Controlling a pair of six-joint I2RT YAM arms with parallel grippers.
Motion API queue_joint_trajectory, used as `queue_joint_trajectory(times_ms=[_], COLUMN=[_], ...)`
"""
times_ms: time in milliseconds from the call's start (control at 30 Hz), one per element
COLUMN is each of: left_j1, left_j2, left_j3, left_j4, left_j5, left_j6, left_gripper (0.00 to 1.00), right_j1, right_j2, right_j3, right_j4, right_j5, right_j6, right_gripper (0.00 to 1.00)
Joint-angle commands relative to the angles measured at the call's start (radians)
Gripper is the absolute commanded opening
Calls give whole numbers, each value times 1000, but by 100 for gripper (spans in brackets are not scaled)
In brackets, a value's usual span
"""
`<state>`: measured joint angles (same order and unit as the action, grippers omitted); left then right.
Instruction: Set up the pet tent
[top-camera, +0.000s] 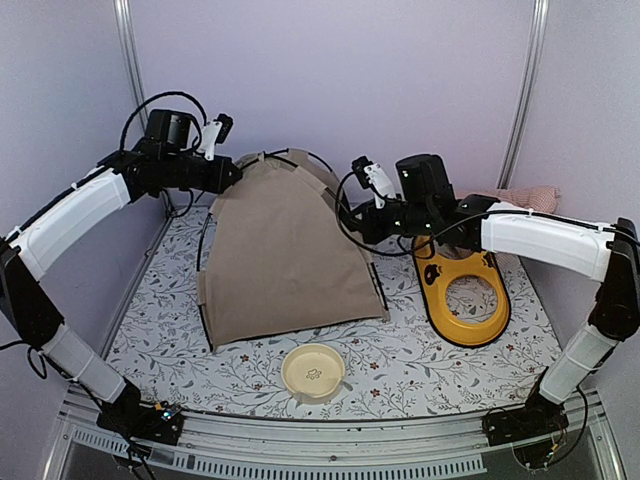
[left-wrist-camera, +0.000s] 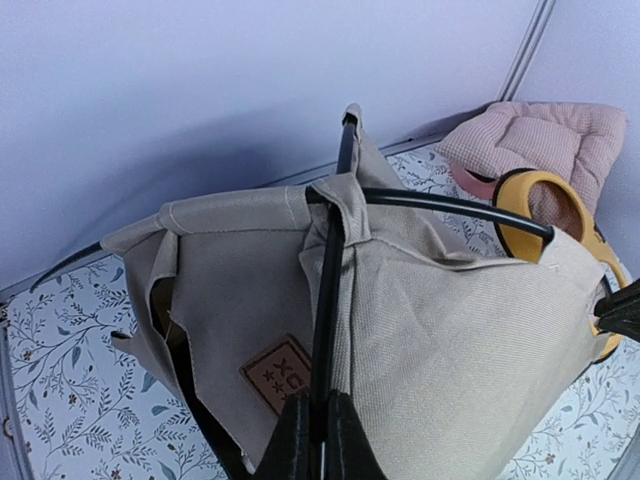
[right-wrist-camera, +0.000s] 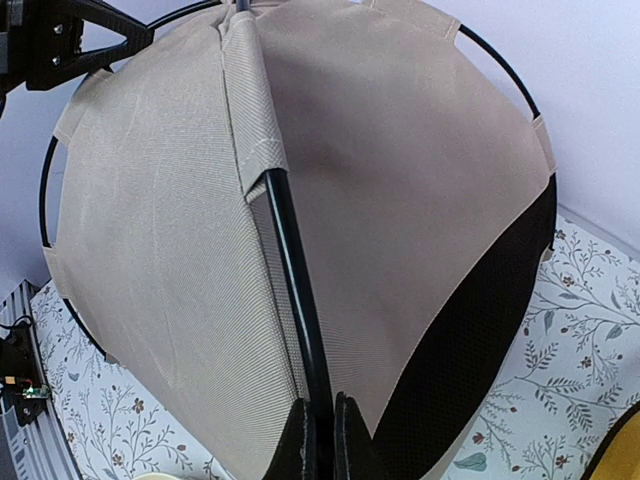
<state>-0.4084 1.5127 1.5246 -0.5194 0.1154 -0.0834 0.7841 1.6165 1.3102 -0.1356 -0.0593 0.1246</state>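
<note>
The tan pet tent stands raised in the middle of the floral mat, held from both sides. My left gripper is shut on a thin black pole at the tent's upper left; in the left wrist view the pole runs between the fingers, beside the brown label patch. My right gripper is shut on a black pole at the tent's right edge; in the right wrist view the pole sits between the fingers, with black mesh to the right. The pompom toy is not visible.
A yellow oval feeder tray lies right of the tent, under the right arm. A cream bowl sits near the front edge. A pink checked cushion lies at the back right by the wall.
</note>
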Motion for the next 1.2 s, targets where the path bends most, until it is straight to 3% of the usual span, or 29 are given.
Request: queue_joint_trajectory(times_ms=[0, 133, 200, 433, 633, 867, 1167], left_j1=[69, 48, 29, -2, -78, -155, -256], left_j2=[-80, -116, -136, -186, -170, -123, -61], left_j3=[8, -42, -65, -114, -110, -98, -104], left_j4=[105, 165, 208, 405, 570, 755, 925], left_j5=[-78, -23, -44, -134, -235, -382, -534], left_j6=[-69, -103, -116, -262, -391, -545, -600], left_gripper=[0, 0, 0, 0, 0, 0, 0], right_j1=[-71, -110, -129, -109, -6, 187, 287], right_j2=[55, 111, 143, 164, 87, 88, 133], right_j3=[95, 182, 242, 420, 447, 439, 408], right_j4=[-182, -212, -238, -301, -284, -208, -176], right_j5=[91, 109, 106, 68, 127, 224, 302], right_j6=[-18, -42, -32, 39, 108, 155, 185], right_gripper=[0, 2, 9, 65, 88, 100, 99])
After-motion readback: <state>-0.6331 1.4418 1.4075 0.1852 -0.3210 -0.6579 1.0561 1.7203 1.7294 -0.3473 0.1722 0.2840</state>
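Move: Each closed hand still grips a tent pole. The tent's middle lies about 5 cm ahead of the right hand, 12 cm to its left and 13 cm below; from the left hand it is level ahead, some 9 cm right and 20 cm below. The pole crossing is about 12 cm ahead of the left hand and 5 cm right, at its height. From the right hand, the bowl is 22 cm back and 6 cm left, the yellow board level ahead and 32 cm right, both some 24 cm lower. The right hand pushes its pole about 7 cm forward, opens wide to let go of it, then swings back and left across the front of the tent's broad panel while still rising, to end some 10 cm higher, fingers open and empty. The left hand keeps its pinch on the pole near the crossing and hoists the tent about 14 cm, rolling its left side down by some 45 degrees as the fingers tip up and turn counter-clockwise, and drifting a little right late on. ##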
